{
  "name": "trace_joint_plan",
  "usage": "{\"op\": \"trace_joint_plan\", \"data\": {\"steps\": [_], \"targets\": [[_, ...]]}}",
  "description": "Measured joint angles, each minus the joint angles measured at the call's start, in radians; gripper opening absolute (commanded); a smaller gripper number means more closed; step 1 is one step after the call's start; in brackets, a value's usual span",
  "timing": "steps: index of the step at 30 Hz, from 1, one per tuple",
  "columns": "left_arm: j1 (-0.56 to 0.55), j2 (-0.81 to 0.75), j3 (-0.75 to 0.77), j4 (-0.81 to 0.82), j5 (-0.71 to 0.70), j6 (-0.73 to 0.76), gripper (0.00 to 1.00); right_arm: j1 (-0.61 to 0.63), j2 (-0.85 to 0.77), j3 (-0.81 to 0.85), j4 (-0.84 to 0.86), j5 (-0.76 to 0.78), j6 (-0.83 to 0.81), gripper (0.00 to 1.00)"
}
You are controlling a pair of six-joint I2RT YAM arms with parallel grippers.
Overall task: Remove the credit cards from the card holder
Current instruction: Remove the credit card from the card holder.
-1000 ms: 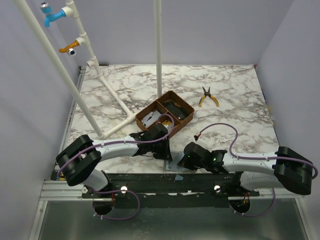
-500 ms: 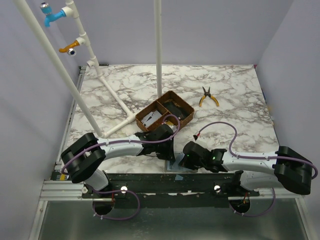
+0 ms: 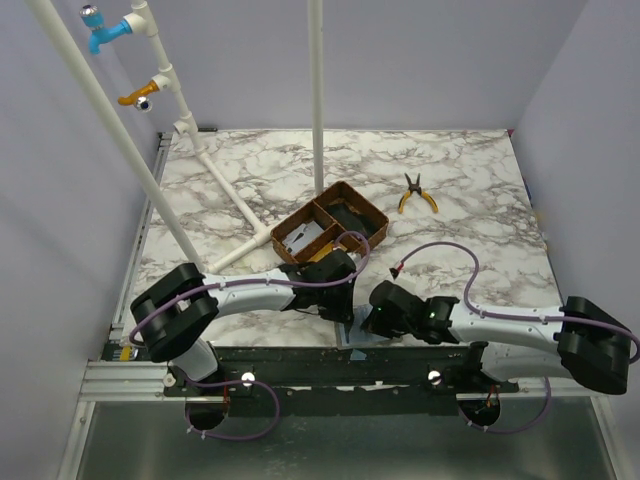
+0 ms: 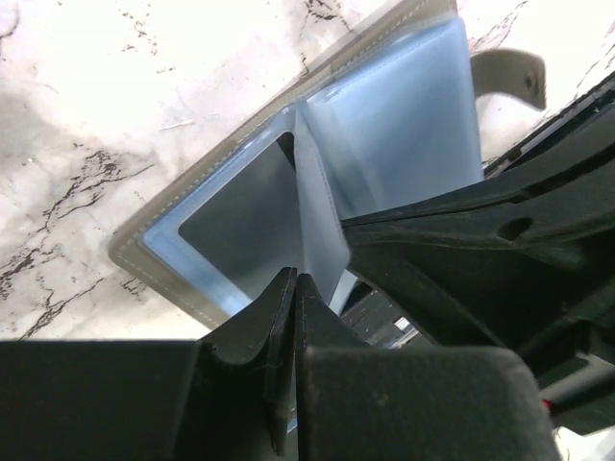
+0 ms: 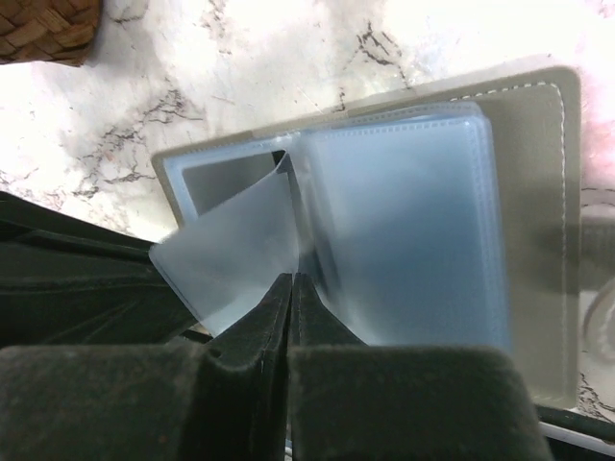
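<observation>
The grey card holder [image 5: 553,240] lies open on the marble at the table's near edge, its pale blue plastic sleeves [image 5: 404,230] fanned out. In the top view only a sliver of the card holder [image 3: 350,338] shows between the two arms. My left gripper [image 4: 294,279] is shut on the edge of one sleeve leaf [image 4: 312,211], which stands upright. My right gripper [image 5: 291,279] is shut, its tips at the sleeves' fold beside that lifted leaf [image 5: 231,250]. Pale flat credit cards [image 3: 300,238] lie in the wooden tray's left compartment. A dark grey card shows inside the left sleeve.
The brown wooden tray [image 3: 368,248] stands just beyond the grippers; its woven corner [image 5: 48,29] shows in the right wrist view. Yellow-handled pliers [image 3: 417,193] lie further back. A white pipe frame [image 3: 230,215] and an upright pole [image 3: 318,100] stand at back left and centre.
My left arm has swung rightward, its gripper now close beside the right gripper. The right gripper has barely shifted.
</observation>
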Motion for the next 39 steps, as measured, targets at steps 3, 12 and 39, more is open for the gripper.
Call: {"op": "trace_joint_plan", "data": {"steps": [3,12,39], "targets": [[-0.004,0.009,0.006,-0.01,-0.002,0.0,0.05,-0.004,-0.016,0.022,-0.039,0.01,-0.015,0.14],[-0.015,0.027,0.035,-0.017,-0.003,0.008,0.05,-0.006,-0.085,0.111,-0.128,0.051,-0.039,0.26],[-0.055,0.252,0.232,-0.052,0.002,0.046,0.05,-0.006,-0.259,0.151,-0.427,0.185,-0.002,0.4]]}}
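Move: The card holder lies open under my hands, and its half-turned clear page stands about 2 cm to the right of my shut left fingers, level with them and 1 cm lower. The holder's right half is about 7 cm to their right and 3 cm below; the basket's middle is some 21 cm ahead and 4 cm left. My right fingers are still at that page, which is 1 cm to their left; from them the right half is 4 cm right and 2 cm down. I open my right fingers partway, let go of the page and clear out upward by some 6 cm and off to the right. With my left fingers kept shut, I sweep about 5 cm rightward across the spine, slowly at first, turning the page over towards the right half, then dip a couple of centimetres and press its sheet down with the tips. ##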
